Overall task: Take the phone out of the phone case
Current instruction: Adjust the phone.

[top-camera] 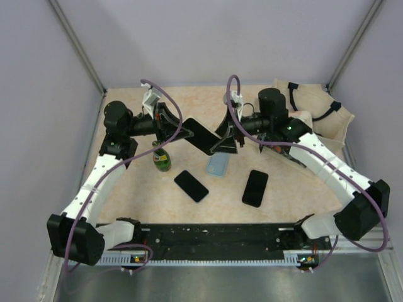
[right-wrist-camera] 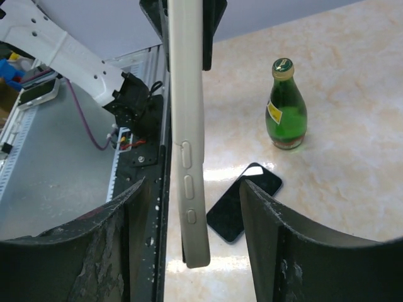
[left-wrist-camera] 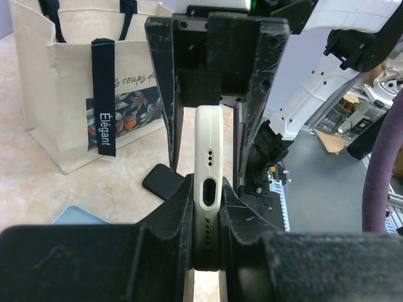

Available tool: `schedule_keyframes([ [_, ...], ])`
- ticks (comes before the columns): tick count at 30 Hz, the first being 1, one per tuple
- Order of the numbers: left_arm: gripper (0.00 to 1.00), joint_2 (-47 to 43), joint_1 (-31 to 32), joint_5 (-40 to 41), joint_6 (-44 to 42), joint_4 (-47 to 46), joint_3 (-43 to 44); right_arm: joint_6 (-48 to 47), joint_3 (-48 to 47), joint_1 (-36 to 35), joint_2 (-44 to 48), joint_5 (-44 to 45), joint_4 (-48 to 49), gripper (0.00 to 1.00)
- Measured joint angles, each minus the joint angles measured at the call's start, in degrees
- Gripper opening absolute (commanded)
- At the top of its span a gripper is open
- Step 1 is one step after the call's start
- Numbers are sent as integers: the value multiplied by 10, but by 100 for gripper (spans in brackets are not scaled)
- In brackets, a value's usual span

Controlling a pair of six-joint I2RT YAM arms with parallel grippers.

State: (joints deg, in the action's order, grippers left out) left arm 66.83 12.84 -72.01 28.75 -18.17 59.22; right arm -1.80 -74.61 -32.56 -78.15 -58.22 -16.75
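The phone (top-camera: 199, 136), dark face up in the top view, hangs in the air between both arms. It sits in a cream phone case (left-wrist-camera: 208, 148), seen edge-on with its port and speaker holes. My left gripper (left-wrist-camera: 208, 192) is shut on one end of the case, both fingers pressed flat against its sides. In the right wrist view the case (right-wrist-camera: 188, 145) stands upright with three side buttons. My right gripper (right-wrist-camera: 192, 211) straddles its other end, open, with a gap on each side. The right gripper (top-camera: 225, 137) meets the left gripper (top-camera: 169, 124) over the table's middle.
A green bottle (top-camera: 162, 161) stands under the left arm. Two bare black phones (top-camera: 191, 185) (top-camera: 255, 187) and a light blue case (top-camera: 218, 166) lie on the table. A cream tote bag (top-camera: 318, 116) sits at the back right. The black rail (top-camera: 214, 238) runs along the near edge.
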Motion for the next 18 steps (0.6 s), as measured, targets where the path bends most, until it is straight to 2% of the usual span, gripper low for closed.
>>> schedule_keyframes([
  [5, 0, 0, 0, 0, 17, -24, -5, 20, 0, 0, -21, -18, 13, 46],
  [8, 0, 0, 1, 0, 21, -29, -6, 30, 0, 0, -23, -27, 18, 35],
  [10, 0, 0, 2, 0, 23, -33, -7, 35, 0, 0, -23, -33, 25, 16],
  [11, 0, 0, 2, 0, 23, -33, -8, 36, 0, 0, -23, -36, 27, 2],
  [16, 0, 0, 4, 4, 35, -35, -14, 35, 0, 0, -25, -47, 31, 0],
  [17, 5, 0, 4, 5, 36, -37, -15, 35, 0, 1, -26, -49, 32, 0],
  [18, 20, 0, 4, 7, 37, -38, -16, 35, 1, 1, -26, -49, 33, 0],
])
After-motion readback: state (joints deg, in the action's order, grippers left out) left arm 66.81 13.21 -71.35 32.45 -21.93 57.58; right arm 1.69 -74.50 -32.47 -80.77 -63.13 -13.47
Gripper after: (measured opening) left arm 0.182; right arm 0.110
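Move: The left hand already holds the cream-edged phone, whose middle is about 6 cm to its right, 2 cm back and slightly below. From the open right hand, straddling the other end, that middle lies roughly 5 cm left, 1 cm ahead and a touch higher. On the table some 30 cm below the right hand, the blue case lies about 8 cm ahead and 2 cm left, and a black phone about 2 cm back and 12 cm left. The right fingers, well open around the free end of the cream-edged phone, close until they pinch it face and back. That hand eases barely 1 cm to the left, towards the left hand, and turns about 5 degrees as it closes. The left hand stays in place and keeps its pinch on the opposite end. ##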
